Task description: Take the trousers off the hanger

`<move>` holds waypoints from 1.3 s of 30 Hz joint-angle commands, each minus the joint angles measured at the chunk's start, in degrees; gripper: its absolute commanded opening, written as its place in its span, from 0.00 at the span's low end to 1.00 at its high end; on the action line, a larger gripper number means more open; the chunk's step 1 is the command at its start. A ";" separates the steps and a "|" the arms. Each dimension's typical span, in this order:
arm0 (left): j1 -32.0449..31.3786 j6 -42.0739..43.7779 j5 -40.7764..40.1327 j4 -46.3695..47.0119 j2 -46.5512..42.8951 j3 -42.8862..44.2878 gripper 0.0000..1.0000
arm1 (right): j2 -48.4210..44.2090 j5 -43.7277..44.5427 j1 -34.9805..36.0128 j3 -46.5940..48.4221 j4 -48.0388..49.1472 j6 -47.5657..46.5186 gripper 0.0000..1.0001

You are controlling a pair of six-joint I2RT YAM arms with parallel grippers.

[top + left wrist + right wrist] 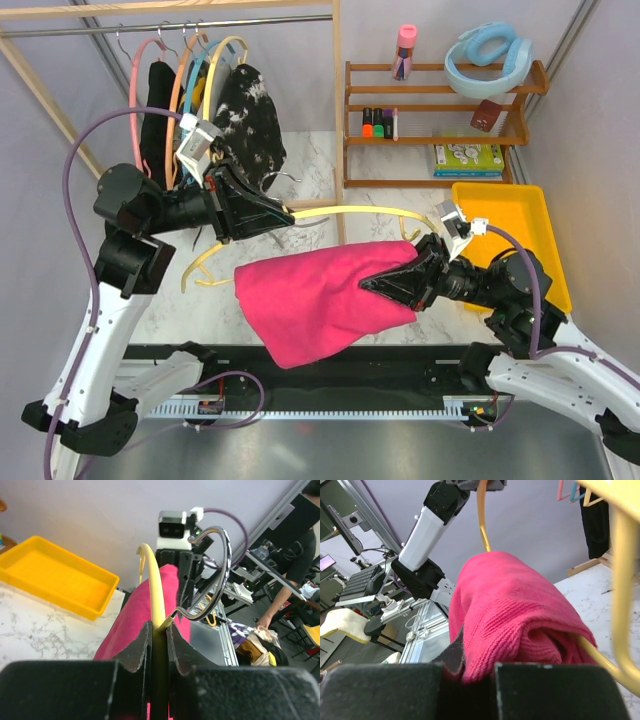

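Observation:
The magenta-pink trousers [320,295] hang folded over the lower bar of the pale-yellow hanger [360,212], held in the air over the table. My left gripper [285,215] is shut on the hanger's top, next to its metal hook [220,575]; the yellow arch [156,595] runs between its jaws. My right gripper [368,285] is shut on the right edge of the trousers [515,610]; fabric bunches between its jaws. The yellow bar [620,595] passes beside the cloth in the right wrist view.
A rail at the back left holds pink, orange and blue hangers [180,80], a black garment [158,110] and a black-and-white mottled garment [250,115]. A wooden shelf [440,130] stands at the back right. A yellow tray [540,215] lies at the right.

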 commanded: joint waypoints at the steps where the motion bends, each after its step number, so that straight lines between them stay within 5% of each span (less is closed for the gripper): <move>1: -0.09 7.21 -5.41 -2.42 0.54 -2.02 0.02 | 2.89 0.29 0.07 7.91 11.33 1.43 0.00; 23: 0.00 14.51 -16.38 -8.13 4.59 -11.16 0.02 | 17.50 -0.16 0.07 35.00 16.79 2.49 0.00; 29: 0.00 16.35 -25.17 -12.44 6.43 -10.81 0.02 | 14.33 7.92 0.07 42.81 2.67 -6.10 0.00; 39: -0.09 19.25 -32.91 -14.81 8.19 -12.22 0.02 | 15.82 15.66 -0.02 50.11 -5.09 -11.92 0.00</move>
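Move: My left fingers still pinch the yellow hanger by its neck, its free right end about 24 cm to the right and 3 cm back. The magenta trousers' middle lies some 13 cm back, 6 cm right and 10 cm below this hand. From my right hand, already gripping the trousers, their middle is about 10 cm left and 2 cm back, slightly lower; the hanger's right end is roughly 8 cm forward, 8 cm right and a little higher. I pull trousers and hanger apart: my right hand keeps its pinch on the cloth and climbs about 22 cm, edging left at first and then back to the right, fingers tipping up. Meanwhile my left hand keeps the hanger and takes it down and forward, some 17 cm lower, its fingers swinging forward and dipping. ##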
